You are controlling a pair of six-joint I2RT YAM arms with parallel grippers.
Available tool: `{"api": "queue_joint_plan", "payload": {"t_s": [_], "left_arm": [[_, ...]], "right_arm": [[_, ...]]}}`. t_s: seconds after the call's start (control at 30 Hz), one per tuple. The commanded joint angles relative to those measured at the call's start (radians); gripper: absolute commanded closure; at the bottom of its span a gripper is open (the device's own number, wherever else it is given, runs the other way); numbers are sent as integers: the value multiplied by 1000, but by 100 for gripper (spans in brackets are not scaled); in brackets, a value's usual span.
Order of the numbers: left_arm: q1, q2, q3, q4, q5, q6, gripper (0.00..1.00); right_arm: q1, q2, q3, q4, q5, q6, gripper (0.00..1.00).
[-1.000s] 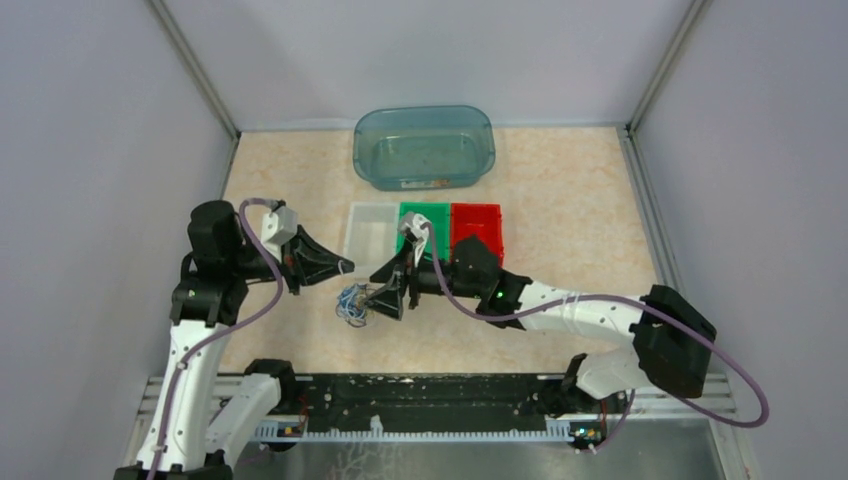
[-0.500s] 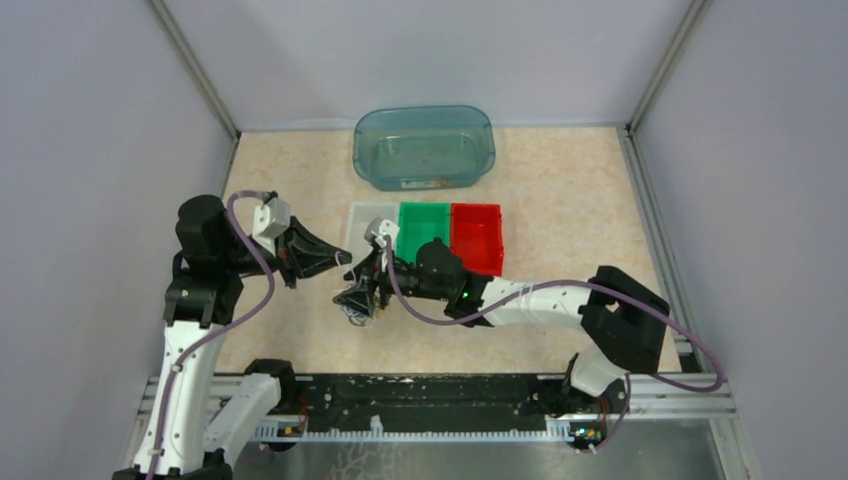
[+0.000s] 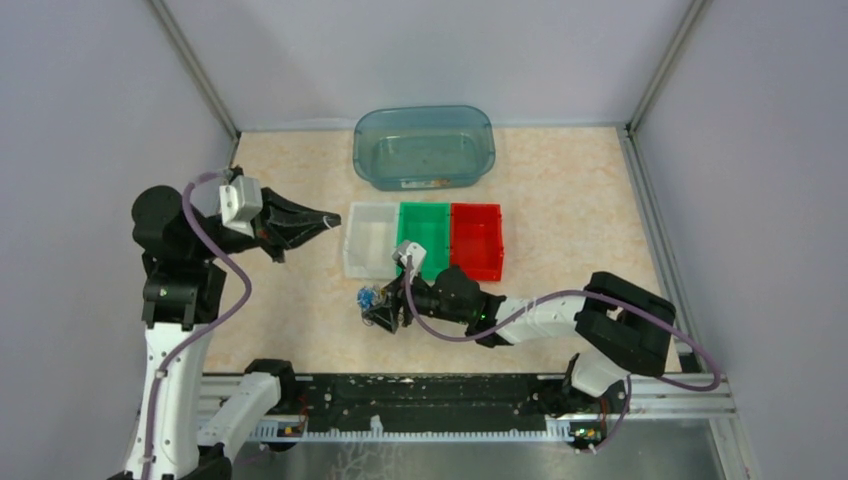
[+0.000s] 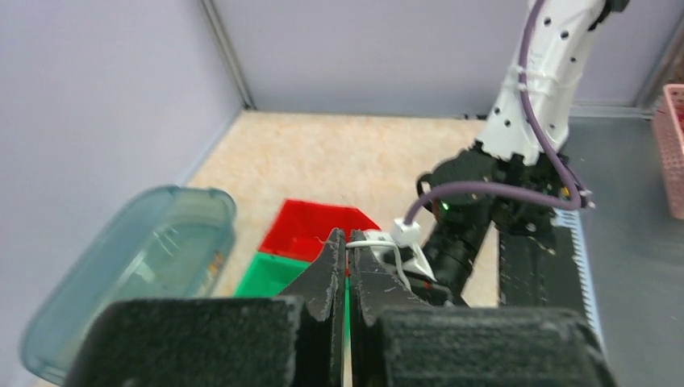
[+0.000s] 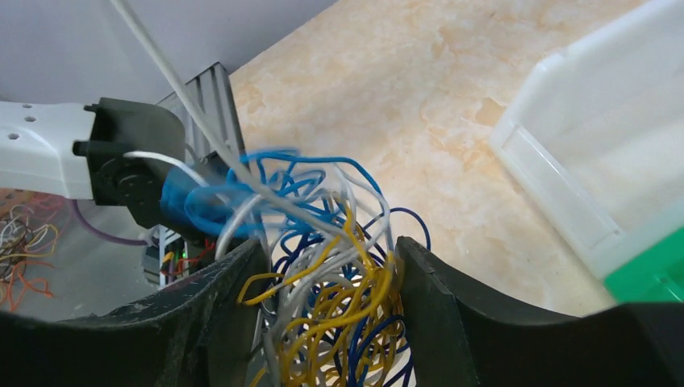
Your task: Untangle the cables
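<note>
A tangle of blue, yellow and white cables [image 3: 370, 298] lies low over the table, in front of the white bin. My right gripper [image 3: 379, 310] is part open around it. In the right wrist view the tangle [image 5: 339, 282] fills the gap between both fingers of my right gripper [image 5: 331, 270]. One white cable [image 5: 173, 76] runs taut up and to the left out of the tangle. My left gripper [image 3: 325, 218] is raised to the upper left of the tangle. In the left wrist view my left gripper [image 4: 348, 242] is shut on the white cable [image 4: 385, 240].
White [image 3: 368, 240], green [image 3: 424, 232] and red [image 3: 476, 238] bins stand in a row at mid table. A teal tub [image 3: 424, 146] stands behind them at the back wall. The right arm [image 3: 560, 310] stretches low across the front of the table.
My left gripper has pulled up, away from the tangle, with the white cable in it. My right gripper has moved down.
</note>
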Motion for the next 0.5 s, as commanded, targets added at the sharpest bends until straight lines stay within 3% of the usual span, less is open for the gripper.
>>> {"api": "queue_joint_plan", "payload": {"t_s": [0.0, 0.47], "left_arm": [[-6, 1, 97, 138, -103, -22, 100], [-7, 36, 287, 272, -385, 22, 100]], "right_arm": [[14, -41, -42, 70, 64, 27, 40], [15, -2, -75, 36, 80, 83, 42]]}}
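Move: The left gripper already pinches one end of a white cable; the cable bundle it comes from lies about 29 cm below it, some 5 cm to its right and 2 cm back. The bundle sits between the right gripper's part-open fingers, roughly 2 cm left of that hand point, level fore and aft and 2 cm lower. From the left gripper, the white tray lies about 18 cm ahead and 3 cm right, the green tray 18 cm ahead and 15 cm right, both 40 cm lower. Keep the left fingers shut on the white cable end and pull it steadily up, about 12 cm, away from the bundle, drifting slightly left while the wrist rolls and swings its fingertips forward and up by some 25 degrees. Meanwhile lower the right gripper nearly 3 cm and ease it 2 cm to the right, fingers still part open around the tangle. ##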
